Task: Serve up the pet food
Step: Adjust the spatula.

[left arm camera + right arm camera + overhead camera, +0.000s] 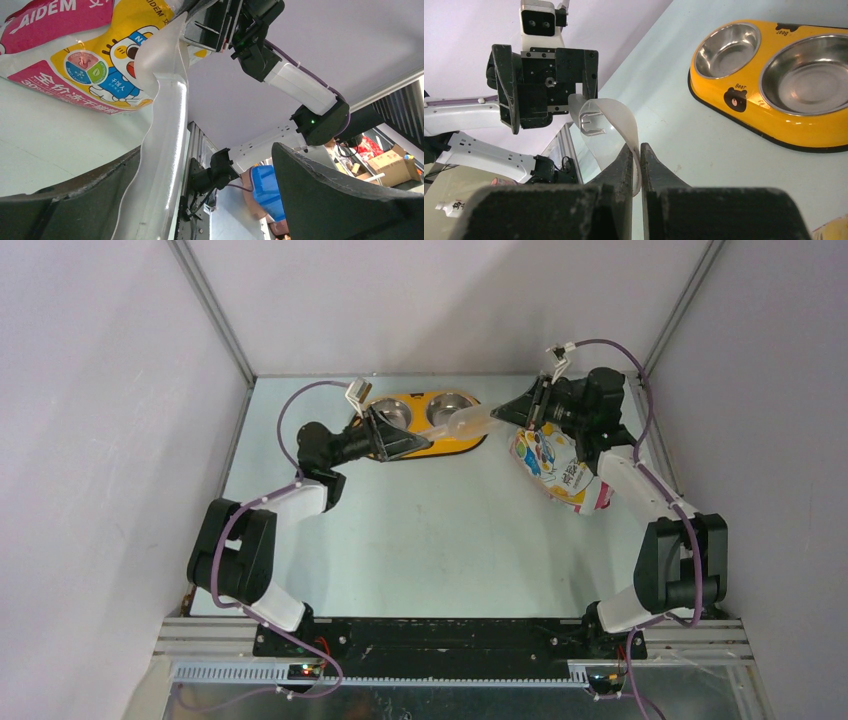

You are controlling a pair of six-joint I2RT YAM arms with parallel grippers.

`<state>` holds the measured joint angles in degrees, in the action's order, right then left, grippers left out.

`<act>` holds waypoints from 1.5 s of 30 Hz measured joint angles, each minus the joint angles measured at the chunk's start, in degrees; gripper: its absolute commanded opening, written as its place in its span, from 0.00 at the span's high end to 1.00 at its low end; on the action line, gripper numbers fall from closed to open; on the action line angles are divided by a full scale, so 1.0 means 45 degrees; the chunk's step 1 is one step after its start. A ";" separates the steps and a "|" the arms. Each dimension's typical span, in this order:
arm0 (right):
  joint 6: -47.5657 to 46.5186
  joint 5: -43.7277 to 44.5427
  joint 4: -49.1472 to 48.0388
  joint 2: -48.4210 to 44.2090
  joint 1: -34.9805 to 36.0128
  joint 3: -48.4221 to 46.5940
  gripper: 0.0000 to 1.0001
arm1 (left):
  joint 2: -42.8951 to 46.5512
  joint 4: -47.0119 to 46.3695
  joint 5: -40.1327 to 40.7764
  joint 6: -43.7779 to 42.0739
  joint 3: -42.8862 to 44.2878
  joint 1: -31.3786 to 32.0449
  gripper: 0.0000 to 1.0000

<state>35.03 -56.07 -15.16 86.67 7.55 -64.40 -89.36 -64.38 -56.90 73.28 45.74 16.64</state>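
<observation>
The clear plastic scoop hangs over the yellow double bowl, stretched between the two grippers. My right gripper is shut on the thin edge of the scoop. My left gripper stands open, and the scoop's handle runs between its fingers, close to the left one. The pet food bag, yellow-white with a cartoon cat and a pink base, lies on the table under the right arm. No kibble shows. Both steel cups look empty.
The bowl sits at the back centre of the table. The bag lies to its right. White walls with metal posts close in the back and both sides. The arm bases stand on the near rail.
</observation>
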 measured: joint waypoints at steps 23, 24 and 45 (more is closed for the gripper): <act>0.0369 0.0321 -0.1044 0.0233 0.0447 0.0413 1.00 | 0.0146 0.0500 0.0199 -0.0087 0.0000 0.0000 0.28; 0.0379 0.0321 -0.1059 0.0233 0.0447 0.0413 1.00 | 0.0146 0.0534 0.0214 -0.0087 0.0000 0.0000 0.29; 0.0471 0.0238 -0.1146 0.0282 0.0452 0.0452 1.00 | 0.0389 0.1972 0.0398 -0.1209 0.0019 -0.0015 0.88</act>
<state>37.15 -55.00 -20.32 87.94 9.58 -62.37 -87.61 -55.51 -55.11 67.83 45.82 16.58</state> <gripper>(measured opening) 0.070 0.307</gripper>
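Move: The spatula's handle already lies between the left hand's wide-open fingers, its middle about 2 cm to the right of the hand point and 2 cm below it. From that hand, the yellow double bowl stands about 17 cm ahead and the pet food bag some 30 cm right and 5 cm ahead, both roughly 25 cm lower. From the right hand, holding the scoop end, the handle is about 11 cm left, 5 cm back, near level. The spatula stays pinched at its scoop end in the shut right fingers, which carry it about 1.5 cm left towards the left hand and slightly down. The left hand barely shifts at first, then sinks about 1 cm, edging forward and rolling a few degrees, while its fingers close from nearly wide open to about a third, one on each side of the handle, pinching it. ##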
